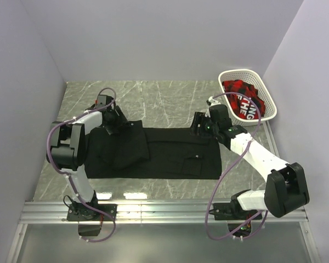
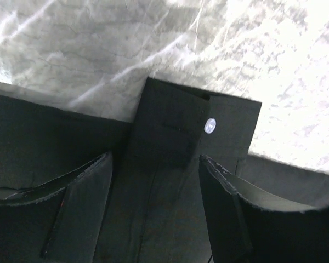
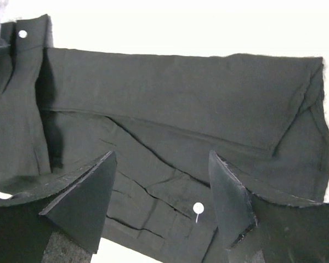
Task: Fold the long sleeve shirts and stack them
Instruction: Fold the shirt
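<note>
A black long sleeve shirt (image 1: 170, 156) lies flat across the middle of the marble table, with a sleeve folded over its left part (image 1: 123, 145). My left gripper (image 1: 116, 121) is open over the shirt's far left edge; the left wrist view shows a cuff with a white button (image 2: 210, 125) between the open fingers (image 2: 82, 203). My right gripper (image 1: 199, 125) is open above the shirt's far right edge; the right wrist view shows black fabric and a white button (image 3: 198, 208) between its fingers (image 3: 230, 197). Neither gripper holds anything.
A white basket (image 1: 266, 93) at the far right holds red and black clothing (image 1: 242, 98). Grey walls stand on the left, back and right. A metal rail (image 1: 164, 211) runs along the table's near edge by the arm bases.
</note>
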Action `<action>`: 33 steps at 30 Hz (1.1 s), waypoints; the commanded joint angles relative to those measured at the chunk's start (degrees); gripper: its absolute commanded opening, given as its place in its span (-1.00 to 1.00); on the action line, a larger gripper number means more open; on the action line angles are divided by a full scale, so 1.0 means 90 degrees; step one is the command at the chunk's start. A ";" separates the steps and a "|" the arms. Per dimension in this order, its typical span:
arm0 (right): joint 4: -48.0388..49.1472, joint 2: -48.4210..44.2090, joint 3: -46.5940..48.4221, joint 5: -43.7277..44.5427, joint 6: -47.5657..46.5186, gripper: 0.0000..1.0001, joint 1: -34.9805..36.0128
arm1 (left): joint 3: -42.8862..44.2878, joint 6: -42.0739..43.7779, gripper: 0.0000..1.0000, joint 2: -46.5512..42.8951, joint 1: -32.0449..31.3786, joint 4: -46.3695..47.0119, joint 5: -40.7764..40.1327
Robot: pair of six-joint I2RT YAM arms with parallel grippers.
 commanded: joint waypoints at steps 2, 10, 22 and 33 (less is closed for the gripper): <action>0.0337 -0.0296 -0.0079 -0.0056 -0.0107 0.50 0.0028 | 0.0258 0.0168 0.40 0.0161 -0.0134 -0.0120 -0.0187; 0.0346 -0.0355 -0.0128 -0.0066 -0.0127 0.49 0.0028 | 0.0365 0.0216 -0.05 0.0239 -0.0242 -0.0228 -0.0353; 0.0337 -0.0374 -0.0118 -0.0183 -0.0175 0.47 0.0077 | 0.0414 0.0490 -0.99 0.0083 -0.0349 -0.0121 -0.0343; 0.0346 -0.0443 0.0214 -0.0417 -0.0673 0.45 0.0682 | 0.0190 0.1308 -0.99 -0.0863 -0.0671 0.0241 -0.0265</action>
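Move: The sleeve's buttoned cuff lies about 2 cm ahead of the left hand, 4 cm to its right and 2 cm lower; the sleeve's near bend is some 14 cm back and 12 cm right. From the right hand the cuff is about 23 cm left, 6 cm ahead and 12 cm below, while the shirt's own button lies roughly 8 cm back and 4 cm right, 13 cm lower. Left fingers pinch the sleeve beside its cuff, then rise about 2 cm; right hand drifts some 3 cm left. ##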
